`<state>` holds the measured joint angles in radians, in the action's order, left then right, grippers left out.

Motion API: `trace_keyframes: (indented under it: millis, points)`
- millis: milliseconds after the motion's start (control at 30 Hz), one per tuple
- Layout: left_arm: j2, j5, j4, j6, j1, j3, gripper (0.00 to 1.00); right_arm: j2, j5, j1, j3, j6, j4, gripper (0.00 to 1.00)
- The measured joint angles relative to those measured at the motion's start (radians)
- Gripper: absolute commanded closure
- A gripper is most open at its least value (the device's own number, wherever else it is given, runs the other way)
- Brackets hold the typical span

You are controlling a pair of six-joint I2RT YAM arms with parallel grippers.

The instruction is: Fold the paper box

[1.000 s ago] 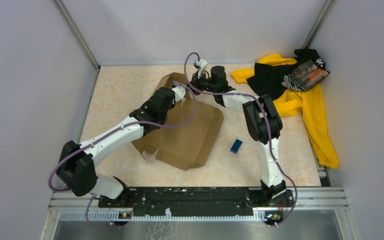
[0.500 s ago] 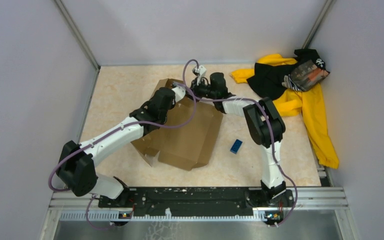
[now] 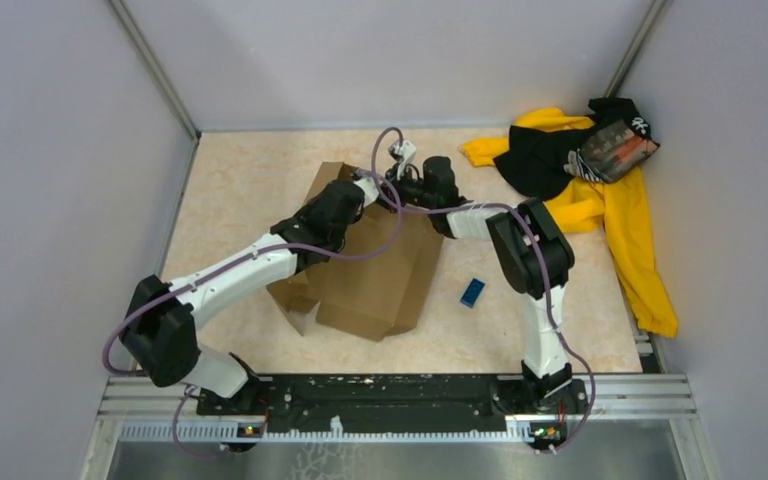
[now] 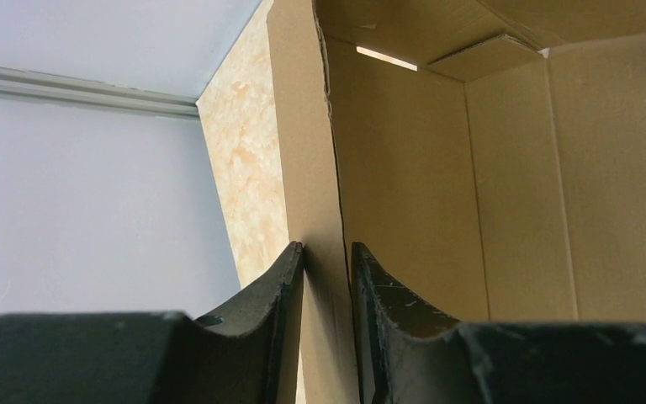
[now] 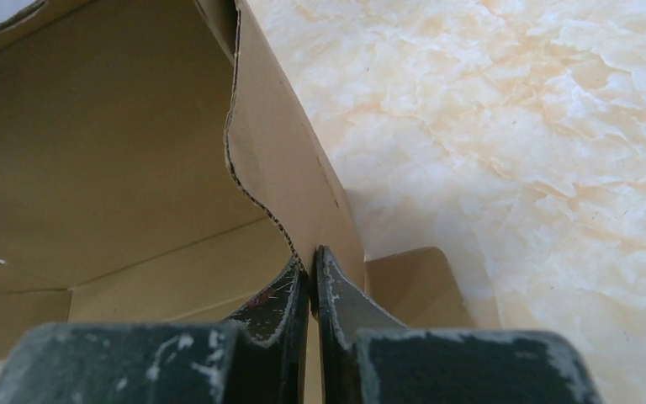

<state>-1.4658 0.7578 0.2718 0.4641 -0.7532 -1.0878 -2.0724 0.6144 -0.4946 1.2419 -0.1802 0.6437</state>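
Note:
The paper box [image 3: 380,280] is plain brown cardboard, half raised in the middle of the table. Both arms meet at its far end. My left gripper [image 3: 364,188] is shut on an upright wall of the box [image 4: 513,168], with one finger on each face of that panel, as the left wrist view [image 4: 328,252] shows. My right gripper [image 3: 393,178] is shut on the thin curved edge of a flap [image 5: 277,168], which runs down into the closed jaws [image 5: 313,257]. The box's inside faces both wrist cameras.
A small blue block [image 3: 473,292] lies on the table right of the box. A yellow-and-black cloth pile [image 3: 600,190] fills the back right corner. Grey walls enclose the marbled table [image 3: 230,190] on three sides.
The left arm has pushed a little right and forward, and its jaws have narrowed on the wall. The right gripper has drawn slightly nearer. The box's far end stands narrower and more upright.

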Motion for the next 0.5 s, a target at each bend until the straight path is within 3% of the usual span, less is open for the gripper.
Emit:
trace_keyframes:
  millis: [100, 200, 500]
  points:
    - [-0.018, 0.023, 0.012, -0.012, -0.011, -0.016, 0.69, 0.002, 0.009, 0.000, -0.013, -0.016, 0.014, 0.79]
    - [-0.024, 0.032, 0.014, -0.021, -0.018, -0.020, 0.69, 0.002, 0.039, -0.001, -0.027, -0.034, 0.024, 0.74]
    - [-0.025, 0.037, 0.016, -0.024, -0.021, -0.021, 0.69, 0.002, 0.192, 0.003, -0.063, -0.153, 0.144, 0.72]
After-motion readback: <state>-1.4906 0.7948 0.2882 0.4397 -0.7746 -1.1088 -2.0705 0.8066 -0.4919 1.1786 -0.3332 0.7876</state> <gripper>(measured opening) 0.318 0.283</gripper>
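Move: The right hand's closed fingertips are on the corner of the box's side flap, whose middle lies about 3 cm to the left and 1 cm ahead, a touch higher. The wall part gripped by the left hand is roughly 10 cm left, 7 cm back and 7 cm higher, and the blue block about 20 cm right, 20 cm back and 12 cm down. From the left hand that flap lies some 7 cm to the right, 8 cm ahead and 6 cm lower. Backward towards its base the right hand draws about 4 cm off the side flap, its fingers opening part way to let go of the corner; it first dips slightly, then lifts over a centimetre while the wrist swings some 10 degrees counter-clockwise. The left hand stays nearly still, keeping the tall wall between its fingers. ##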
